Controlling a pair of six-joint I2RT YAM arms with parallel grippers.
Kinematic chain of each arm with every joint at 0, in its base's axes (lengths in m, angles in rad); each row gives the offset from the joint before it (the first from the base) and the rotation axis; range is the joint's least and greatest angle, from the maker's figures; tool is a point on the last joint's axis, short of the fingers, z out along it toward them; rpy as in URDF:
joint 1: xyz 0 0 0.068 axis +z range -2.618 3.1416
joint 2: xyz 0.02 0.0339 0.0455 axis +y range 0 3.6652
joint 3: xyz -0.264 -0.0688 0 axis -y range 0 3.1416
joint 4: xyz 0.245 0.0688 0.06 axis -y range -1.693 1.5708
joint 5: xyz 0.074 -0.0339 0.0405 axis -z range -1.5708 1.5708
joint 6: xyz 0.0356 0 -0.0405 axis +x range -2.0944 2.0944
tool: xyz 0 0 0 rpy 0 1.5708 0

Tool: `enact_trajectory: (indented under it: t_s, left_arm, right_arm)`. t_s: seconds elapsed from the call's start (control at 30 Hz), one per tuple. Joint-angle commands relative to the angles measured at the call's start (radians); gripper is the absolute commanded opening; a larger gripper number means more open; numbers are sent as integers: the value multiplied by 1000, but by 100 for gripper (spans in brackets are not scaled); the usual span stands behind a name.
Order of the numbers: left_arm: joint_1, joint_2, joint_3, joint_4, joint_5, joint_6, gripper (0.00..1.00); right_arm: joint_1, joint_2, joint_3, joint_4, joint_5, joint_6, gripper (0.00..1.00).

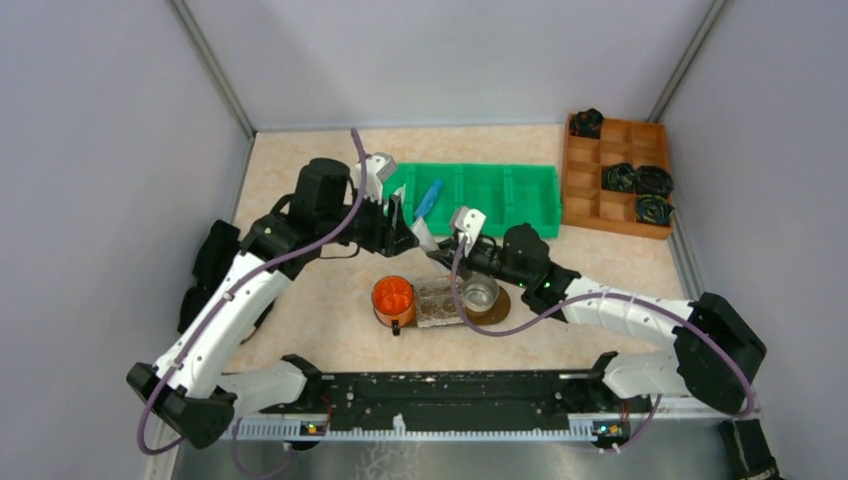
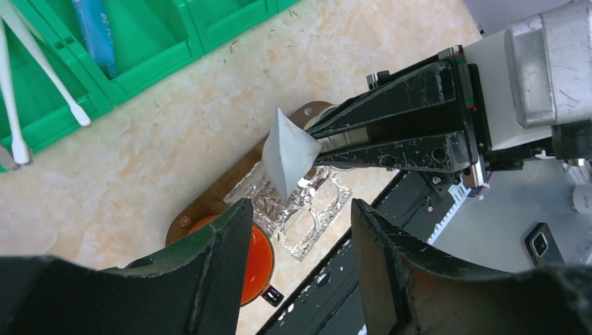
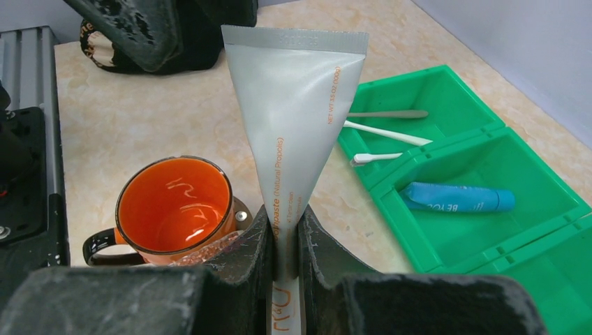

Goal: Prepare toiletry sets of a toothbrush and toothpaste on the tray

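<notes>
My right gripper point(image 3: 285, 234) is shut on a white toothpaste tube point(image 3: 293, 118), held upright with its flat crimped end up, above the table beside the tray point(image 2: 209, 199). That tube point(image 2: 290, 153) hangs just ahead of my left gripper point(image 2: 300, 230), which is open and holds nothing. From above, both grippers meet in front of the green bin, the left point(image 1: 405, 225) close to the tube point(image 1: 425, 235). A blue tube point(image 3: 457, 197) and white toothbrushes point(image 3: 384, 130) lie in the green bin point(image 3: 489, 230). The dark brown tray point(image 1: 503, 305) carries other items.
On the tray stand an orange mug point(image 1: 393, 298), a crinkled foil mould point(image 1: 438, 300) and a metal cup point(image 1: 480, 293). The green compartmented bin point(image 1: 520, 190) sits behind the grippers. An orange-brown box point(image 1: 590, 200) with dark bundles is at the back right.
</notes>
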Motion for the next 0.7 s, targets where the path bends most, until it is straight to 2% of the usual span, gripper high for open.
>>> enact_trajectory:
  t_s: [0.0,0.07,0.2,0.37,0.57,0.67]
  left_arm:
    - [-9,5,-7,-5,-48,14,60]
    - [-10,11,-11,1,-61,14,59]
    - [-12,17,-21,22,-85,11,50]
    - [-16,37,-23,30,-93,11,42]
    - [-20,46,-26,44,-98,8,41]
    - [-22,47,-29,56,-108,10,31]
  right_arm:
    - [19,-6,64,35,-11,-17,0]
    - [22,-12,61,33,-12,-18,0]
    - [27,-28,50,29,-9,-20,0]
    - [30,-43,42,25,-8,-25,0]
    - [32,-47,40,27,-9,-26,0]
    - [33,-46,38,28,-12,-27,0]
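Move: The white toothpaste tube, held by the right hand flat end up, has its middle about 3 cm ahead of the left hand, 3 cm to its right and 4 cm below. From the right hand that middle is some 2 cm ahead, 2 cm left and 3 cm up. Over 20 cm below the left hand, the orange mug stands about level with it and 5 cm left, the clear soap dish 1 cm ahead and 4 cm right, the metal cup 2 cm ahead and 13 cm right. Down about 2 cm and forward roughly 1.5 cm, the left hand eases onto the flat end of the white toothpaste tube, its wrist barely turning, while its fingers close by nearly half, one on either side of that end. The right hand all but stays in place and keeps its pinch on the tube's lower part, holding the flat end up. ##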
